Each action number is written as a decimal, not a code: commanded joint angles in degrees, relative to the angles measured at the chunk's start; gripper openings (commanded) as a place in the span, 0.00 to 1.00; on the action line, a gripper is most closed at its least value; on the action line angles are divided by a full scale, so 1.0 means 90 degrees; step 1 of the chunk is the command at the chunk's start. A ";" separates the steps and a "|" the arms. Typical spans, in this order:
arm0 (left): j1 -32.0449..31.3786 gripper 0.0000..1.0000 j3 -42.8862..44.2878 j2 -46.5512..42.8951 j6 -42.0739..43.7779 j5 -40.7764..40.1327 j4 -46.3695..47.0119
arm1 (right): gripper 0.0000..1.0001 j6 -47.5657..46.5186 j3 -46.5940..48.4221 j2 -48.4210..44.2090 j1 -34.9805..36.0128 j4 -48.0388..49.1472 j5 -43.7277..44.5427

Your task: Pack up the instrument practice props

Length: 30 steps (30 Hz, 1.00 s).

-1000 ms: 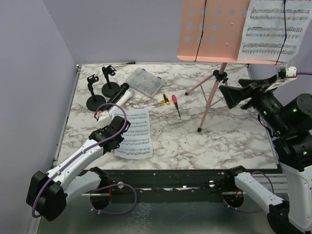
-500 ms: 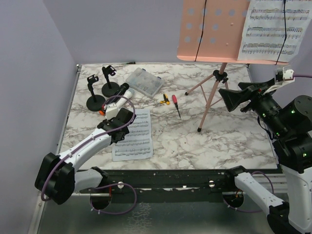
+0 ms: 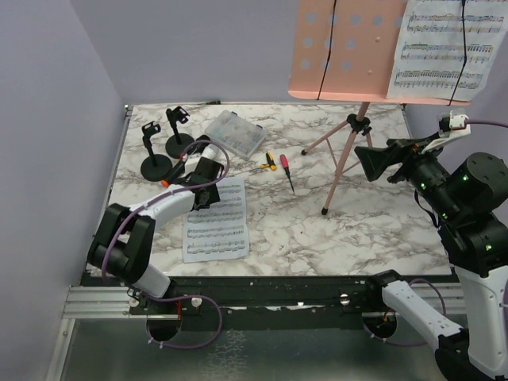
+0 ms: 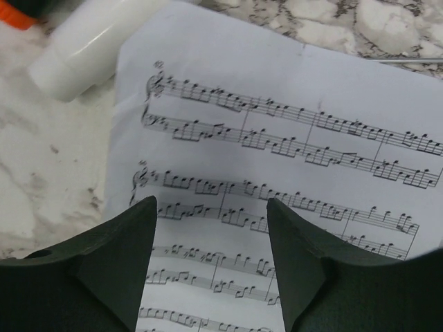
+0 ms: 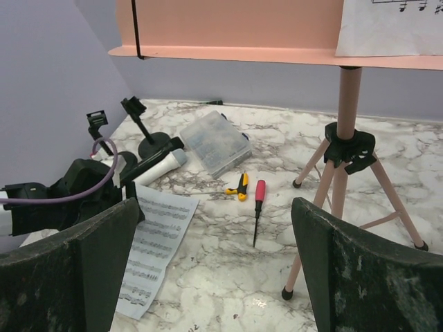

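A white sheet-music page (image 3: 216, 224) lies flat on the marble table. My left gripper (image 3: 205, 190) hovers low over its upper part, open, nothing between the fingers; in the left wrist view the staves (image 4: 277, 173) fill the space past the gripper (image 4: 211, 207). A white-bodied microphone (image 4: 90, 41) lies just beyond the page's top left corner, grey-headed (image 5: 168, 158), beside a black microphone (image 5: 147, 158). Two black mic holders (image 3: 155, 163) (image 3: 179, 143) stand behind. The pink tripod (image 3: 343, 155) carries a perforated desk (image 3: 341, 48) with another page (image 3: 440, 44). My right gripper (image 3: 379, 161) is open, raised beside the tripod.
A clear plastic compartment box (image 3: 234, 132) sits at the back centre. A yellow screwdriver (image 3: 268, 162) and a red one (image 3: 285, 168) lie mid-table. Tripod legs (image 5: 315, 235) spread across the right half. A wall runs along the left edge.
My left arm has reached forward over the page toward the microphones, and its jaws have spread apart. The right gripper has sunk slightly and stays open.
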 commanded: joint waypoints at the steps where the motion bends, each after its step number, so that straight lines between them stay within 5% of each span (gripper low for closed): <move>1: 0.0095 0.68 0.0516 0.0701 0.0623 0.0664 0.0514 | 0.96 -0.0191 0.0003 0.0071 -0.0019 -0.0078 0.0273; 16: 0.0135 0.69 0.0923 0.1670 0.1140 0.1801 0.0813 | 0.96 -0.0370 -0.0996 -0.0360 -0.0019 0.0332 0.0788; 30: 0.0009 0.69 0.0666 0.0571 0.1049 0.1913 0.0714 | 0.95 -0.0727 -0.0897 -0.0156 -0.0019 0.0194 0.1605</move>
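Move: Over the far-left part of the loose music sheet, the open left hand has the sheet's middle about 7 cm back and 3 cm to its right, some 3 cm below. The white microphone lies around 12 cm ahead and 4 cm left, the black microphone beside it 8 cm left and equally far ahead; the thin rod is some 10 cm ahead and 14 cm right. From the right hand, the sheet's middle is about 40 cm left, 5 cm ahead and far below. Sweeping forward and right about 5 cm while sinking some 2 cm, the open left hand brings its fingertips down on the far part of the sheet and drags it right, easing back slightly at the end and turning about 15 degrees clockwise. The empty, wide-open right hand sinks about 5 cm near the music stand, drifting right and a little forward. ##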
